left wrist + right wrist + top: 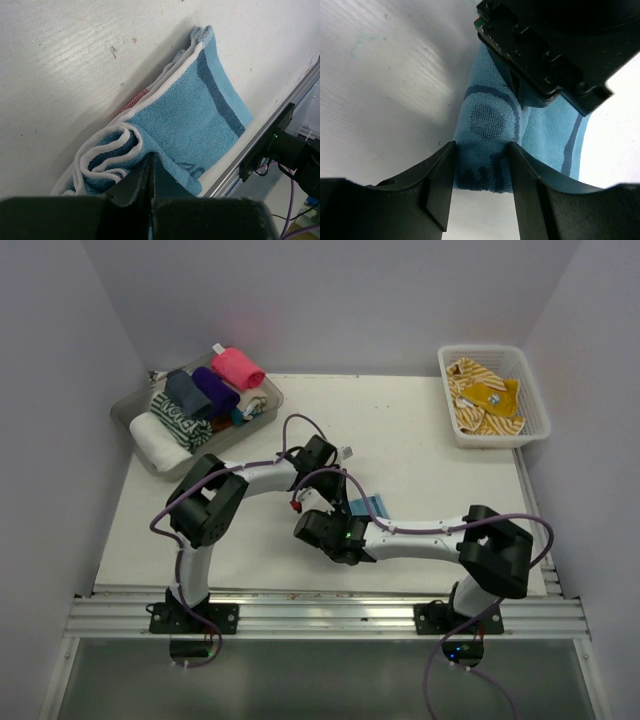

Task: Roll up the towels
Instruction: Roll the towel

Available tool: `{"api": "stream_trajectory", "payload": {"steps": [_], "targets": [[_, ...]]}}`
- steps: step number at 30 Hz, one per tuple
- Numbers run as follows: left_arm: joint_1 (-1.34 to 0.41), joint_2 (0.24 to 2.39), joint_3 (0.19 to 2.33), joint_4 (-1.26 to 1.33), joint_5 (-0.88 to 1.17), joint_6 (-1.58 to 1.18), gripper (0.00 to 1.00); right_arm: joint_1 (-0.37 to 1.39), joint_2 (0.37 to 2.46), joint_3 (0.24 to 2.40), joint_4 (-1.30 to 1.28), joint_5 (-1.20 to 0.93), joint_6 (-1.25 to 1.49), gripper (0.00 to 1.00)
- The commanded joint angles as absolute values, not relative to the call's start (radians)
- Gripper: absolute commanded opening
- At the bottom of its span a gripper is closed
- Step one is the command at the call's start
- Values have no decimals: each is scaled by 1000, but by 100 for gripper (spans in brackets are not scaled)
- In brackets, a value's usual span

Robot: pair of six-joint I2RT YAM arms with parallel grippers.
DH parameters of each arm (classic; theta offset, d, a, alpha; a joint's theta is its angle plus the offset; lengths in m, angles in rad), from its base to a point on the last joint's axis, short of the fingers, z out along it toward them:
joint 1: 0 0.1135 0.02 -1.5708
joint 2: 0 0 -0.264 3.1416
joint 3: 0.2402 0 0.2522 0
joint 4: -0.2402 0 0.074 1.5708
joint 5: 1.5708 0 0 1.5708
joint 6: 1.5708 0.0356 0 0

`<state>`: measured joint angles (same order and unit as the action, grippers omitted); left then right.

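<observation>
A light blue towel [200, 115] with dark lettering lies on the white table near the front rail, one end coiled into a loose roll [107, 150]. My left gripper [150, 164] is shut, its tips pinching a ridge of this towel beside the roll. In the right wrist view the towel's lettered end [485, 165] sits between the fingers of my right gripper [482, 152], which stands open and straddles it. From above, both grippers meet over the towel [368, 505]: the left gripper [340, 482] from the back, the right gripper [322, 525] from the right. Most of the cloth is hidden under them.
A clear tray [135, 405] at the back left holds rolled towels, among them a hot pink one [238, 367] and a purple one [215, 390]. A white lattice basket [540, 415] at the back right holds mustard-yellow striped towels [485, 395]. An aluminium rail [330, 615] runs along the front edge.
</observation>
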<state>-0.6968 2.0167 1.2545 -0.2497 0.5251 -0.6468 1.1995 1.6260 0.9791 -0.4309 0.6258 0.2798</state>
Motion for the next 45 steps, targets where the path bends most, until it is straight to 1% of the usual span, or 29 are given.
{"api": "stream_trajectory", "payload": {"steps": [1, 11, 14, 16, 17, 19, 20, 21, 22, 23, 24, 26, 27, 29, 31, 32, 33, 34, 36, 39, 41, 45], "targets": [[-712, 2063, 1256, -291, 486, -634, 0, 1207, 1664, 950, -393, 683, 298, 50], [-712, 2054, 1259, -295, 492, -641, 1, 1203, 1716, 877, -330, 667, 386, 49], [-710, 2040, 1269, -304, 491, -640, 4, 1201, 1735, 862, -319, 657, 423, 48], [-706, 2030, 1279, -317, 491, -637, 12, 1193, 1736, 833, -295, 631, 442, 43], [-703, 2011, 1281, -324, 489, -637, 14, 1190, 1730, 821, -282, 617, 458, 37], [-687, 1987, 1284, -331, 491, -634, 20, 1174, 1695, 773, -235, 574, 474, 30], [-680, 1962, 1285, -337, 492, -630, 22, 1169, 1680, 758, -220, 562, 480, 24], [-663, 1950, 1290, -344, 492, -627, 27, 1160, 1668, 737, -194, 545, 482, 20], [-652, 1935, 1295, -354, 497, -626, 30, 1148, 1642, 724, -181, 531, 479, 17], [-643, 1905, 1298, -360, 497, -621, 32, 1143, 1629, 716, -169, 505, 474, 10], [-621, 1889, 1302, -368, 499, -618, 36, 1138, 1618, 703, -147, 489, 466, 7], [-598, 1840, 1310, -387, 499, -609, 42, 1121, 1585, 692, -127, 441, 450, 0], [-575, 1824, 1313, -394, 496, -607, 48, 1114, 1569, 675, -94, 416, 443, 0], [-549, 1774, 1310, -417, 485, -600, 54, 1080, 1521, 658, -49, 345, 431, 0], [-512, 1738, 1287, -440, 468, -594, 66, 1042, 1490, 635, 20, 244, 426, 0], [-502, 1700, 1275, -442, 463, -591, 69, 1029, 1464, 632, 37, 217, 428, 0], [-483, 1683, 1258, -445, 456, -589, 79, 1019, 1453, 627, 66, 162, 433, 0], [-479, 1666, 1227, -452, 437, -588, 81, 999, 1442, 623, 84, 135, 439, 0], [-477, 1628, 1189, -450, 433, -587, 91, 971, 1424, 606, 139, 56, 474, 0], [-477, 1594, 1088, -405, 463, -612, 93, 933, 1417, 565, 223, 3, 534, 0], [-477, 1594, 1001, -324, 514, -641, 93, 905, 1419, 517, 306, -46, 587, 0], [-489, 1612, 957, -265, 534, -680, 92, 887, 1417, 445, 418, -95, 669, 0]]}}
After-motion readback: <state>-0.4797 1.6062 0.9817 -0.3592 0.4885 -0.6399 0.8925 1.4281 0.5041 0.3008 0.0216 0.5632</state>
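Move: The right hand's half-open fingers stand over the near end of the towel roll, whose middle lies some 4 cm ahead, in line sideways and about 4 cm below. The towel's loose tail lies about 3 cm ahead of this hand, 7 cm to its right and 6 cm down. For the left hand, its shut fingers still in the crease by the roll's far part, the roll's middle lies about 3 cm back, 1 cm left and 1 cm below. The right hand sinks about 4 cm with its fingers either side of the roll's near end and closes to pinch the towel there, then keeps that grip while rising a couple of centimetres, drifting slightly left and rolling its left side up some 45 degrees. As it closes, the left hand comes up out of the crease and opens wide, swinging up, left and forward, then back and down on the left side of the roll, to end about 11 cm to the left and 5 cm higher than it began. ##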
